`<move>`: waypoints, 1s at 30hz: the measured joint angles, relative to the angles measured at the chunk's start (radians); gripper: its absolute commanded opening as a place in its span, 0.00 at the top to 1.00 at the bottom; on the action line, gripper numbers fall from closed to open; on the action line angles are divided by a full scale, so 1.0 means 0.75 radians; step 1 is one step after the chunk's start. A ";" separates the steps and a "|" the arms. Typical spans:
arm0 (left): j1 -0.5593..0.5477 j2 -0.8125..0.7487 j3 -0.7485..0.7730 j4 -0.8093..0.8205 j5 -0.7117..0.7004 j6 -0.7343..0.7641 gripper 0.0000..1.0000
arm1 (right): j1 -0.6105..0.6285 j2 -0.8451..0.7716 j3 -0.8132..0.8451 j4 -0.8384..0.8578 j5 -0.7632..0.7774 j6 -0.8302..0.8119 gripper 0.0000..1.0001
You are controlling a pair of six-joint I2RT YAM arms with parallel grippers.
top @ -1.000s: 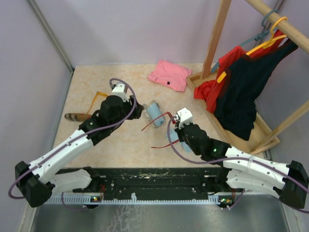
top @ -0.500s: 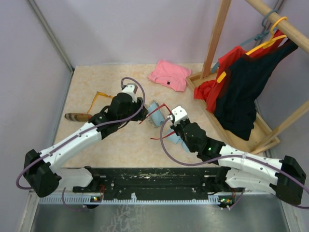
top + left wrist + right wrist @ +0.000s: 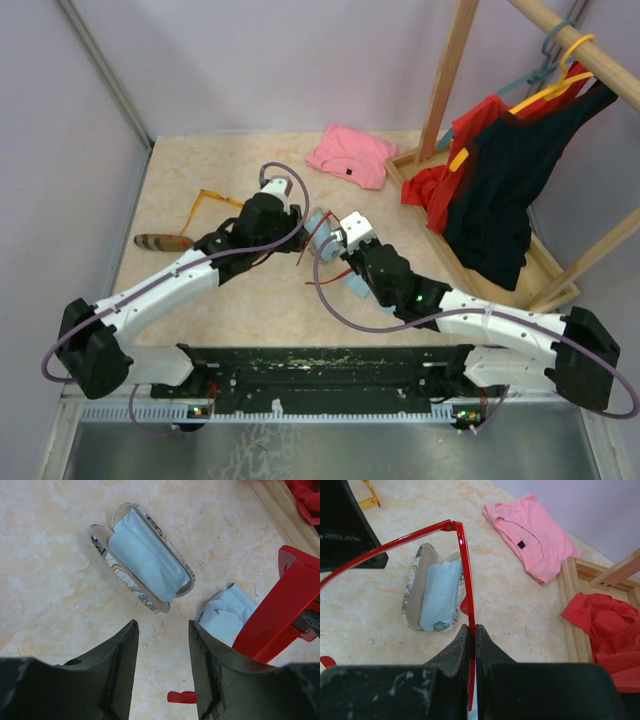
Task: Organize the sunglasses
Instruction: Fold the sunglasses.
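My right gripper [image 3: 472, 630] is shut on one thin arm of the red sunglasses [image 3: 465, 570], which it holds up just right of the open grey-patterned case [image 3: 414, 592]. A light blue cloth [image 3: 440, 595] fills that case. In the left wrist view the same case [image 3: 102, 547] lies ahead of my left gripper [image 3: 162, 630], which is open and has nothing between its fingers. The red sunglasses [image 3: 280, 610] stand at the right there, and one red arm tip [image 3: 182, 696] pokes out beside the right finger. The orange-amber sunglasses [image 3: 205, 205] lie at the far left.
A loose light blue cloth [image 3: 227, 612] lies right of the case. A brown case [image 3: 160, 242] sits at the left edge. A pink shirt [image 3: 350, 155] lies at the back. A wooden rack [image 3: 540, 260] with red and black clothes stands on the right.
My left gripper has moved right to the patterned case and its jaws have narrowed. My right gripper has carried the red sunglasses left and away from me, toward the same case.
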 measured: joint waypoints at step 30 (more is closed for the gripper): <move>-0.039 0.087 0.000 0.119 -0.097 -0.105 0.51 | 0.000 0.207 0.193 -0.058 -0.135 0.370 1.00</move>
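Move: About 11 cm to the left hand's right, nearly level with it, is the front of the sunglasses; their far hinge is some 6 cm ahead and 8 cm right. The right hand holds that front, with the left gripper 12 cm to its left and 1 cm ahead. Some 15 cm below, the open case lies 9 cm ahead and 7 cm left of the right hand, the blue cloth 3 cm back and 5 cm right. Carrying the sunglasses about 5 cm left towards the half-open left gripper, the right hand keeps its shut grip on the front, rolling its left side up and tipping down about 10 degrees each. The left hand, its opening unchanged, sinks some 2 cm while easing right, then comes up and forward a little, its finger side serving as the stop that the far temple is folded against. ##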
